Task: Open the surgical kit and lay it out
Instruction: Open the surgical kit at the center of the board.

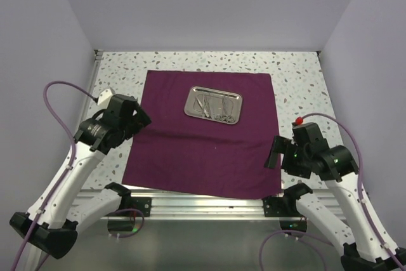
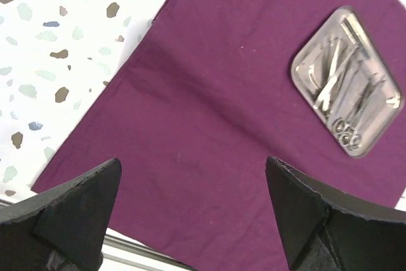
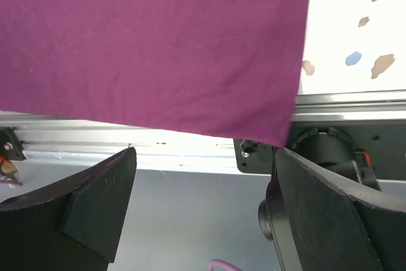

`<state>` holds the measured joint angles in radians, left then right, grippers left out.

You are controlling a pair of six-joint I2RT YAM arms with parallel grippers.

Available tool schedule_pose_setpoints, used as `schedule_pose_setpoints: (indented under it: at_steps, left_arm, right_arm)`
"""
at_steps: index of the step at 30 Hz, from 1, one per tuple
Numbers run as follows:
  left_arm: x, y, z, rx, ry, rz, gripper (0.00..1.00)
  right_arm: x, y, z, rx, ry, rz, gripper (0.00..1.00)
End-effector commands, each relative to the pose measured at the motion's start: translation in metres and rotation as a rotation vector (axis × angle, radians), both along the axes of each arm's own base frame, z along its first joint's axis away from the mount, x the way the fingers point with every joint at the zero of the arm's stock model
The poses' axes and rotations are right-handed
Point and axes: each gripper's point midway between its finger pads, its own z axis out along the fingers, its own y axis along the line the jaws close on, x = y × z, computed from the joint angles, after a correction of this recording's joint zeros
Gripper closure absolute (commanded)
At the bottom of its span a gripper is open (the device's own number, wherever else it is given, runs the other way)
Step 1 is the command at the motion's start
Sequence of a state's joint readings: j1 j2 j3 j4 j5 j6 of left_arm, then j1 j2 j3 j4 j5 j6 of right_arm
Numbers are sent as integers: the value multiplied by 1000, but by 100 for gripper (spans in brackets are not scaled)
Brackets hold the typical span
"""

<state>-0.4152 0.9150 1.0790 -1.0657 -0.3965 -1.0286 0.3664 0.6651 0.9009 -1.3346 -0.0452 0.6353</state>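
Note:
The surgical kit's dark magenta cloth (image 1: 196, 150) lies spread flat on the speckled table. On its far half sits the small steel tray (image 1: 214, 105), with thin silver scissors and tweezers (image 2: 339, 77) inside it. My left gripper (image 1: 141, 117) hovers at the cloth's left edge, open and holding nothing; the left wrist view looks down on the cloth (image 2: 216, 112) and the tray (image 2: 298, 71). My right gripper (image 1: 274, 152) is open at the cloth's near right corner (image 3: 279, 132), which hangs over the table's front rail.
Grey walls close the table on three sides. An aluminium rail (image 1: 203, 204) with both arm bases runs along the near edge. Bare speckled tabletop (image 1: 120, 71) surrounds the cloth left, right and behind.

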Motion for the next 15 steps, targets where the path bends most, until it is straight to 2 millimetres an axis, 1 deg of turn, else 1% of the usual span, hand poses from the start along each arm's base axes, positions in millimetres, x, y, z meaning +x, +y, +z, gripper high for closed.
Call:
schedule_pose_setpoints:
  at_steps: [1,2,3,4,5,6,7,8,9,10,11,12,13,14,15]
  left_arm:
    - [8,-3,-4,55,29,-44,0]
    - [11,-5,-3,73,29,-59,0]
    - [19,-8,1,87,21,-74,0]
    - [24,-9,3,117,14,-105,0]
    - [34,-13,6,124,-9,-121,0]
    - [42,-16,1,142,1,-138,0]
    - [49,-19,-1,170,-5,-175,0]
    - [56,-22,-5,184,-8,-196,0]
    - [74,-31,-12,188,-23,-214,0]
    - [83,-35,-16,214,-23,-250,0]
    - [94,-39,-19,227,-28,-263,0]
    - [113,-45,-26,244,-26,-266,0]
    - [123,-44,-29,266,-24,-272,0]
    - [140,-41,-44,276,3,-258,0]
    - [155,-39,-39,271,-10,-249,0]
  right_arm:
    - [-19,-19,18,-84,58,-17,5]
    - [-14,-21,25,-95,29,-28,5]
    - [-8,-22,31,-105,10,-32,5]
    - [2,-21,46,-94,-47,-42,5]
    - [9,-22,51,-101,-75,-49,4]
    - [16,-19,55,-94,-93,-50,3]
    - [31,-12,59,-68,-139,-50,2]
    - [40,-6,59,-49,-150,-48,2]
    - [49,2,57,-23,-152,-41,2]
    - [69,12,51,-14,-150,-45,2]
    - [80,17,48,-4,-147,-60,2]
    - [93,20,47,-5,-153,-71,2]
    - [116,28,39,-16,-138,-83,2]
    - [129,30,38,-22,-137,-99,3]
    - [144,31,36,-36,-133,-108,2]
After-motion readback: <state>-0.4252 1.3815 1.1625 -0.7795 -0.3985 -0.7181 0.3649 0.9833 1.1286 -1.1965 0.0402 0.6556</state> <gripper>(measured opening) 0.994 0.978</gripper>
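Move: The steel tray of instruments is about 18 cm ahead of my open left hand, 25 cm to its right and 20 cm below. From that hand, the cloth's far-left corner is some 30 cm ahead and 6 cm left, its near-left corner about 12 cm back and 10 cm left. From my right hand the tray is roughly 30 cm ahead, 22 cm left and 15 cm below; the cloth's near-right corner is about 5 cm back and 4 cm right. Both my hands now head in towards the tray from the cloth's sides, fingers staying wide open and touching nothing. I send the left about 9 cm forward, gathering speed, sinking 6 cm and easing right, its wrist turning some 20 degrees with a clockwise swing and its left side rising. My right goes about 8 cm forward, away from the near-right corner, first climbing 6 cm, then dipping slightly. ##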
